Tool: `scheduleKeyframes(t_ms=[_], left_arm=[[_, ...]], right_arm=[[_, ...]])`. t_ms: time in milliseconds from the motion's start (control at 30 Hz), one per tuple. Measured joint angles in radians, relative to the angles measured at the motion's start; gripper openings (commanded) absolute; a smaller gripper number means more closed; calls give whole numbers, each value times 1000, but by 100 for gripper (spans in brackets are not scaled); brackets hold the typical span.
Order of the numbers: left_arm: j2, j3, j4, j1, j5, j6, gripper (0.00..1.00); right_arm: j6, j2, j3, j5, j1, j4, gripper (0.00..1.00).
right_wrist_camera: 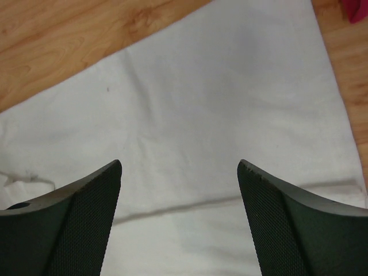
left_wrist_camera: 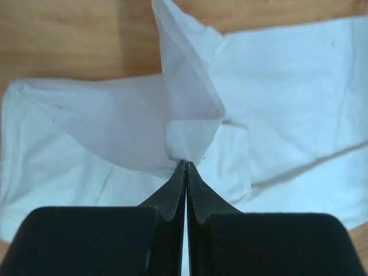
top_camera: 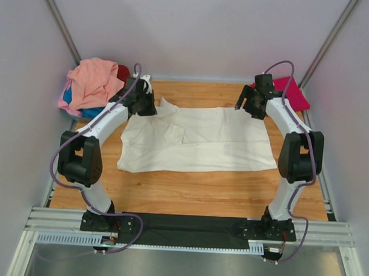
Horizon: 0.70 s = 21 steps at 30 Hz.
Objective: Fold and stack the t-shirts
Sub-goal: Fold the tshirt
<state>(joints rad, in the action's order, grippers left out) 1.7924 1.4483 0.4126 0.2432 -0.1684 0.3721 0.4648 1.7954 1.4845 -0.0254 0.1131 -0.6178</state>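
Note:
A cream-white t-shirt (top_camera: pixel 199 141) lies spread across the middle of the wooden table, partly folded. My left gripper (top_camera: pixel 143 102) is at its far left corner, shut on a pinch of the white cloth (left_wrist_camera: pixel 190 138) that rises in a peak from the fingertips. My right gripper (top_camera: pixel 247 105) hovers over the shirt's far right corner, open, with only flat white cloth (right_wrist_camera: pixel 230 103) showing between its fingers (right_wrist_camera: pixel 98 201). A salmon-pink t-shirt (top_camera: pixel 92 81) tops a heap at the far left, over a blue one (top_camera: pixel 88 112) and a red one (top_camera: pixel 122 72). A magenta t-shirt (top_camera: pixel 293 93) lies at the far right.
Bare wooden table (top_camera: pixel 189 189) shows in front of the white shirt. Grey walls close in the back and sides. The arms' black base plate (top_camera: pixel 187 223) runs along the near edge.

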Motion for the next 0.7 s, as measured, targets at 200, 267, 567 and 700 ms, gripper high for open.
scheduleKeyframes(t_ms=[200, 267, 567, 700], left_arm=[[-188, -247, -17, 84, 71, -19, 0], [-233, -315, -9, 113, 110, -18, 0], [-337, -468, -7, 169, 211, 16, 0], [-358, -534, -20, 174, 235, 27, 0]], right_arm=[[-33, 288, 326, 99, -7, -98, 81], [-47, 366, 430, 135, -11, -132, 81], [-75, 576, 669, 243, -45, -215, 82], [-77, 695, 807, 261, -58, -235, 82]])
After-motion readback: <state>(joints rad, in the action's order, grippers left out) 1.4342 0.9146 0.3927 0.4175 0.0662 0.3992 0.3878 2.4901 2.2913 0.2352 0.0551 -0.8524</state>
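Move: Fingers shut on the white t-shirt's far-left sleeve, the left hand hangs with the shirt's near edge about 19 cm back, roughly straight behind and 13 cm below. The turned-in sleeve lies level with it, some 12 cm right; the clothes basket 14 cm ahead and 27 cm left. The open, empty right hand has the shirt's far-right corner about 14 cm ahead, 7 right and 11 below, the crimson cloth 7 cm beyond that corner and 11 farther right. Drawing back some 14 cm and sinking about 6, the left hand keeps its pinch on the sleeve cloth and carries it over the shirt towards the near edge, slowing as it goes. Meanwhile the right hand, fingers still wide, goes forward about 13 cm, down 8 and right 7 towards the far-right corner, tilting its left side down some 15 degrees, and comes close above it without visible contact. ##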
